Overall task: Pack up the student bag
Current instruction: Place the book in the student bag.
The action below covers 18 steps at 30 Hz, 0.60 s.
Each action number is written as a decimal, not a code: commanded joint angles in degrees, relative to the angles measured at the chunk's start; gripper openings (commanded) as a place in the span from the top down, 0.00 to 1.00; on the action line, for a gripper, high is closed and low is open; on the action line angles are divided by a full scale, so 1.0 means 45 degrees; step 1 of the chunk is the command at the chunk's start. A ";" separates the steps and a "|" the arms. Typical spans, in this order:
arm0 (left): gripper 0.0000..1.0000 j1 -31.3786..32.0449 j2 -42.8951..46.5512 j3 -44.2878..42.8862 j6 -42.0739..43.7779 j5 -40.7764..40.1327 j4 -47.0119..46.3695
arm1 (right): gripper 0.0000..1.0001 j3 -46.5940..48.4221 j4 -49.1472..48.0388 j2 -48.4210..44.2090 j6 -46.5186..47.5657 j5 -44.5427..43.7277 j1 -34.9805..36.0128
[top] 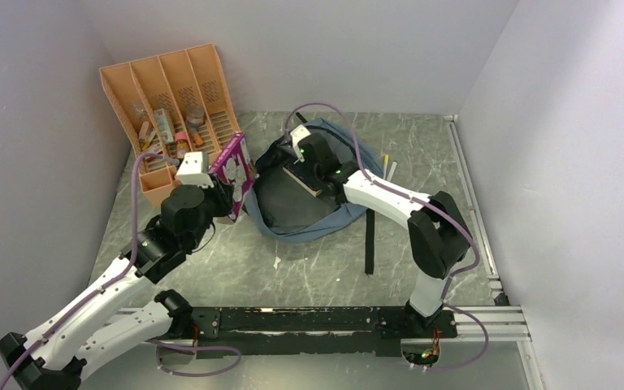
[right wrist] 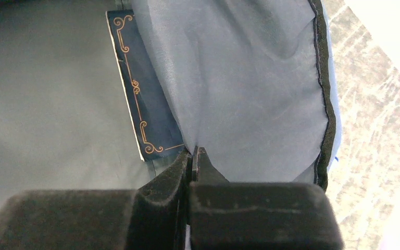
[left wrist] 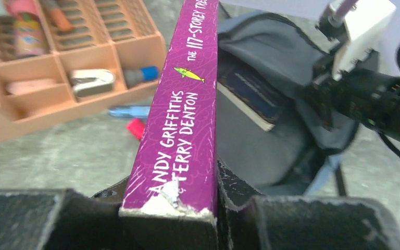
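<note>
The grey-blue student bag (top: 309, 213) lies open in the middle of the table. It also shows in the left wrist view (left wrist: 271, 146) and the right wrist view (right wrist: 250, 78). A dark blue book with gold corner ornament (right wrist: 143, 112) lies inside it, also seen from the left wrist (left wrist: 245, 94). My left gripper (top: 226, 192) is shut on a purple book (left wrist: 179, 114), held upright just left of the bag's opening (top: 237, 171). My right gripper (right wrist: 194, 156) is shut on the bag's thin inner fabric, holding the flap up over the blue book.
An orange divided organiser (top: 171, 101) with small stationery stands at the back left; a stapler (left wrist: 91, 82) sits in its front tray. A blue pen (left wrist: 130, 111) and a red piece (left wrist: 135, 128) lie beside it. A black strap (top: 369, 244) trails toward the front.
</note>
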State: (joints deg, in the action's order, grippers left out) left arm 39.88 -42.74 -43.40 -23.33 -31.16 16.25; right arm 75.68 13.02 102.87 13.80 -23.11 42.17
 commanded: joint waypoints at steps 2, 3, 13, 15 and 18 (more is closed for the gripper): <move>0.95 -0.0092 -0.0133 -0.1150 -0.2963 0.2428 -0.0379 | 1.00 0.0631 -0.0646 -0.0816 -0.0987 0.1312 -0.0515; 0.95 -0.0092 -0.0243 -0.1229 -0.3287 0.2580 -0.0285 | 1.00 0.0656 -0.0661 -0.0910 -0.1054 0.1321 -0.0538; 0.95 -0.0161 -0.2042 -0.0826 -0.7004 0.4255 -0.1049 | 1.00 0.0780 -0.1222 -0.1689 -0.1334 0.1469 -0.0612; 0.95 -0.0221 -0.2621 -0.0876 -0.7806 0.4619 -0.1284 | 1.00 0.0734 -0.1279 -0.1785 -0.1386 0.1422 -0.0603; 0.95 -0.0456 -0.3431 -0.0990 -0.8556 0.5377 -0.1954 | 1.00 0.0552 -0.1408 -0.1998 -0.1414 0.1447 -0.0602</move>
State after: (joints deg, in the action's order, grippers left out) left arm 39.38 -55.40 -46.94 -53.23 -12.91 16.73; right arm 76.23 12.93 97.41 8.84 -17.54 39.44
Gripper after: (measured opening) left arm 0.321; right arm 0.010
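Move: The left hand grips the purple book upright. The student bag's opening lies about 16 cm to its right, 5 cm ahead and 20 cm below; the dark book inside lies 19 cm right, 12 cm ahead, and the red-capped marker straight ahead 5 cm, both 22 cm below. The right hand pinches the bag's flap, the opening 9 cm back, 4 cm left and 10 cm below it, the dark book almost directly underneath. Left swings the book 9 cm right and down, tipping it over the bag; right lifts the pinched flap. ##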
